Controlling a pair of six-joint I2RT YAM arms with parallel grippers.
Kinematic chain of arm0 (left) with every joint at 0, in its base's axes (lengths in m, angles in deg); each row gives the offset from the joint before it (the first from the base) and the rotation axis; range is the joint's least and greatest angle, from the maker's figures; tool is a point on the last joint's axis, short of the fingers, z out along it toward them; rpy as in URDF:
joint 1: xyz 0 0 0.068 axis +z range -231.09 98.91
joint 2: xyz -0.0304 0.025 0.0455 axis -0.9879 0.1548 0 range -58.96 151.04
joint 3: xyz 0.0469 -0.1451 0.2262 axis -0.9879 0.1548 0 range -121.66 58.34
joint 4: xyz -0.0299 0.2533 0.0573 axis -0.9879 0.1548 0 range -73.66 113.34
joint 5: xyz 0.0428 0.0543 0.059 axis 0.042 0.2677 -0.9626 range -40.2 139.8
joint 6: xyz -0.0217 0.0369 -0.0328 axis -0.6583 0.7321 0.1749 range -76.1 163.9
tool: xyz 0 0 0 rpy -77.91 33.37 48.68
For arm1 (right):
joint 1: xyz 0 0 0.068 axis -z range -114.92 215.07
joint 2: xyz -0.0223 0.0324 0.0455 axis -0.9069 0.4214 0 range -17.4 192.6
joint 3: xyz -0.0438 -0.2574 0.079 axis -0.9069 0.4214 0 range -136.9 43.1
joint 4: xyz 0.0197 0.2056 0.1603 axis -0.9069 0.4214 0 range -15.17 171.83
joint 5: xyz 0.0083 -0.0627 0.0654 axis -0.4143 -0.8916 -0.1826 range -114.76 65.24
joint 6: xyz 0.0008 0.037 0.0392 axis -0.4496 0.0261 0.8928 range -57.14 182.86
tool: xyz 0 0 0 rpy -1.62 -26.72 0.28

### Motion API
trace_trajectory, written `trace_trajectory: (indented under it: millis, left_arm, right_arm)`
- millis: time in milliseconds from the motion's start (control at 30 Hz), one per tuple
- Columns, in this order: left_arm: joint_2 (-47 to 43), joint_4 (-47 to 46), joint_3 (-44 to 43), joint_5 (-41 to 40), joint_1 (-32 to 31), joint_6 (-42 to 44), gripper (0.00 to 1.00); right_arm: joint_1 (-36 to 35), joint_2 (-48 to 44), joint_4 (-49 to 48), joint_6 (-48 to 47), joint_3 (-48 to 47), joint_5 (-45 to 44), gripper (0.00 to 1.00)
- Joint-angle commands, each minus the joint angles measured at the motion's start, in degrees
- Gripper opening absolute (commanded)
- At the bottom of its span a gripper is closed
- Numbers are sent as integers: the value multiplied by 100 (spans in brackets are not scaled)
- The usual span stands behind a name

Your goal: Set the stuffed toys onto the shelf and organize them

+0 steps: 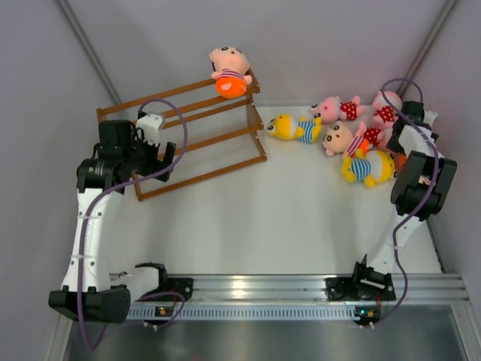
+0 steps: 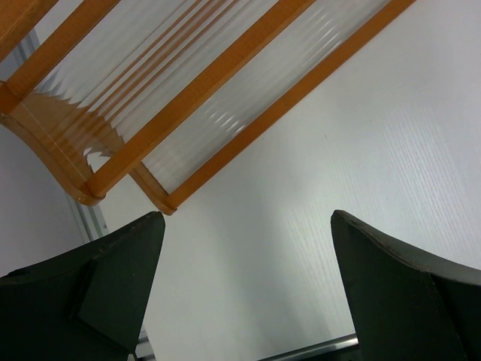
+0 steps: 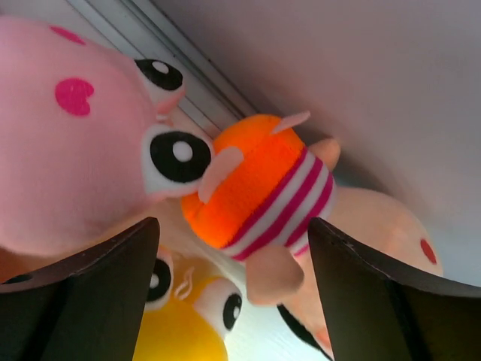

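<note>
The brown wooden shelf stands at the back left, and one peach-faced stuffed toy in orange shorts sits on its top tier. The other stuffed toys lie in a heap at the back right: a yellow one, pink ones, a peach one and another yellow one. My right gripper hangs over this heap, open, its jaws either side of a doll's orange shorts and striped shirt. My left gripper is open and holds nothing, beside the shelf's lower rails.
Grey walls close in the table at the back and on both sides; the right wall is close behind the heap. A metal rail with both arm bases runs along the near edge. The left arm's purple cable loops in front of the shelf.
</note>
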Motion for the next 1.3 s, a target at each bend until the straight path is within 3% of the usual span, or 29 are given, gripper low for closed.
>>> trace_trajectory:
  millis: [0, 167, 300, 333, 367, 467, 633, 767, 867, 933, 1133, 1267]
  left_arm:
    - [65, -10, -327, -7, -13, -52, 98]
    - [180, 16, -503, 36, -13, -52, 98]
    - [119, 16, -530, 63, -22, -26, 98]
    - [101, 25, -530, 63, -13, -17, 98]
    - [84, 51, -521, 89, -13, 0, 98]
    - [74, 121, -512, 220, -22, 36, 98]
    - [180, 166, -565, 546, -22, 18, 98]
    - [57, 209, -688, 941, -22, 18, 98]
    - [-83, 280, -627, 1223, -31, 18, 98]
    - [-189, 341, -600, 1337, -31, 27, 98]
    - [-478, 534, -767, 1855, -31, 220, 98]
    - [-698, 701, -1022, 3075, -31, 492, 98]
  right_arm:
    - [-22, 325, 131, -183, -388, -306, 79]
    - [-31, 11, -307, -78, 306, -456, 76]
    - [-13, -96, -431, -60, 517, -447, 58]
    - [-5, -96, -440, -77, 544, -473, 51]
    - [13, -88, -440, -77, 562, -560, 31]
    - [31, -280, -309, -77, 667, -596, 0]
    - [-136, -1788, -545, -217, 1194, -500, 0]
    - [-662, -2880, -458, -937, 1195, -290, 0]
    - [-1549, -3531, -388, -1908, 1063, -80, 0]
    - [-2524, -3969, -378, -2508, 1036, 176, 0]
    - [-4757, -4921, 104, -3487, 1019, 1975, 0]
    - [-5671, -5203, 35, -3488, 1080, 4191, 0]
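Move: Just under the right fingers, roughly 3 cm back, 1 cm to the right and 4 cm down, lies the doll in orange pants by the side wall. The nearest pink pig is about 8 cm ahead and 10 cm left of that hand, the striped yellow bear 2 cm back and 17 cm left, both slightly lower. From the left hand the doll is far off: some 90 cm right, 12 cm ahead, 24 cm down. Sinking about 3 cm and easing back, the right hand shuts on the doll's waist, then lifts it steeply and sweeps it some 40 cm left over the table, drawing back a little, the wrist turning nearly 90 degrees counter-clockwise with the fingertips tipping up. Late on, the empty, open left hand shifts a few centimetres right, up and back. ##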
